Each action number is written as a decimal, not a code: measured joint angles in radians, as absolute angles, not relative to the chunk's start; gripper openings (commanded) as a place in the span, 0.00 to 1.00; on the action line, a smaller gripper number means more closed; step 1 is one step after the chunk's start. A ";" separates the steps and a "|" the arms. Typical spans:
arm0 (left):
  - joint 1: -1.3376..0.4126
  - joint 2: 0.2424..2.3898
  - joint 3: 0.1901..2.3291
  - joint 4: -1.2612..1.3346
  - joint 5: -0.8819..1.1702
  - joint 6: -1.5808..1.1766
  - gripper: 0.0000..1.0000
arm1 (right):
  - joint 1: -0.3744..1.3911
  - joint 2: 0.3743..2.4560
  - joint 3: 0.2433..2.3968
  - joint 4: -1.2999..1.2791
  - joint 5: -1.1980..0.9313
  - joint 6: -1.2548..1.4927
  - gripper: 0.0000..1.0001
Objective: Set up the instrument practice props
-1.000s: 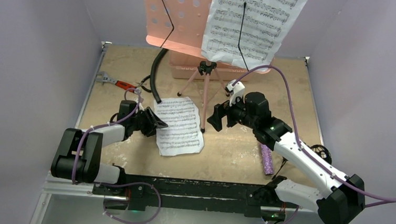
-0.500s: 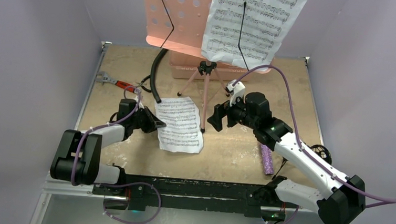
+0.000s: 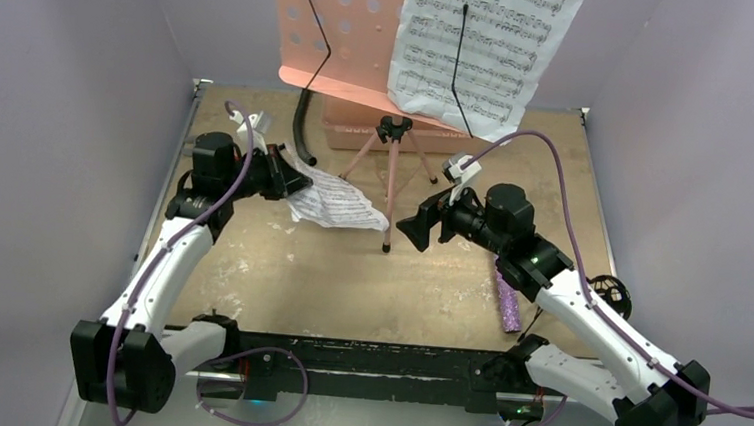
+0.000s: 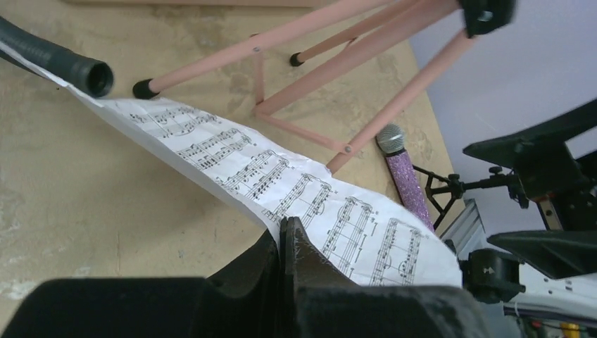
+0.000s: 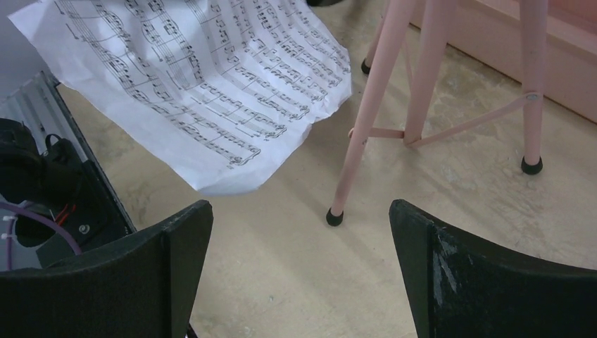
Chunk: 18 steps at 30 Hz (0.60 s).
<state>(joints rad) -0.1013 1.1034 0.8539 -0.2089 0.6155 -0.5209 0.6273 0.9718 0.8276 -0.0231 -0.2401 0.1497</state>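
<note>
The pink perforated music stand (image 3: 338, 32) stands on tripod legs (image 3: 391, 179) at the back, with one white sheet-music page (image 3: 485, 42) resting on it. My left gripper (image 3: 280, 174) is shut on the edge of a second page (image 3: 339, 202), which hangs lifted above the table left of the legs. In the left wrist view the jaws (image 4: 287, 224) pinch that page (image 4: 303, 190). My right gripper (image 3: 414, 226) stands open, empty, raised near the front leg (image 5: 366, 120). The purple microphone (image 3: 507, 304) lies at the right beside the small black mic stand (image 4: 450, 187).
A black hose (image 3: 304, 128) curves down beside the stand, its end close to the held page. A pink translucent box (image 3: 359, 132) sits behind the tripod legs. A round black object (image 3: 610, 289) lies at the table's right edge.
My left gripper closed on the page's edge and lifted it off the table, nearly straight up. The right arm rose slightly and stayed open.
</note>
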 measured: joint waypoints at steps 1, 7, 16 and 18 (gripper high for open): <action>-0.101 1.087 0.866 -0.215 0.628 -0.511 0.00 | 0.627 0.967 0.823 -0.014 -0.249 0.150 0.98; -0.101 0.987 0.873 -0.199 0.685 -0.513 0.00 | 0.627 0.960 0.816 0.016 -0.279 0.150 0.98; -0.101 0.776 0.845 -0.147 0.681 -0.487 0.00 | 0.627 0.962 0.816 0.023 -0.291 0.150 0.98; -0.101 0.747 0.828 -0.133 0.683 -0.486 0.00 | 0.627 0.962 0.816 0.031 -0.307 0.150 0.98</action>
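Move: The sheet music is already pinched by its left edge in the left hand. The bare left half of the stand's tray lies about 9 cm ahead of that hand, 6 cm to its right and 17 cm above. The tripod hub is some 6 cm ahead, 17 cm right and 8 cm up; the hose end is 14 cm ahead, 1 cm left and 18 cm below. From the right hand, that tray half is roughly 14 cm ahead, 13 cm left and 12 cm up. The sheet, still pinched along its left edge in the shut left fingers, is carried up about 10 cm and drawn back some 6 cm towards the robot, rising in front of the tripod. The wrist tips the fingers up by about 25 degrees as it climbs, bringing them from a downward slant to nearly level. ##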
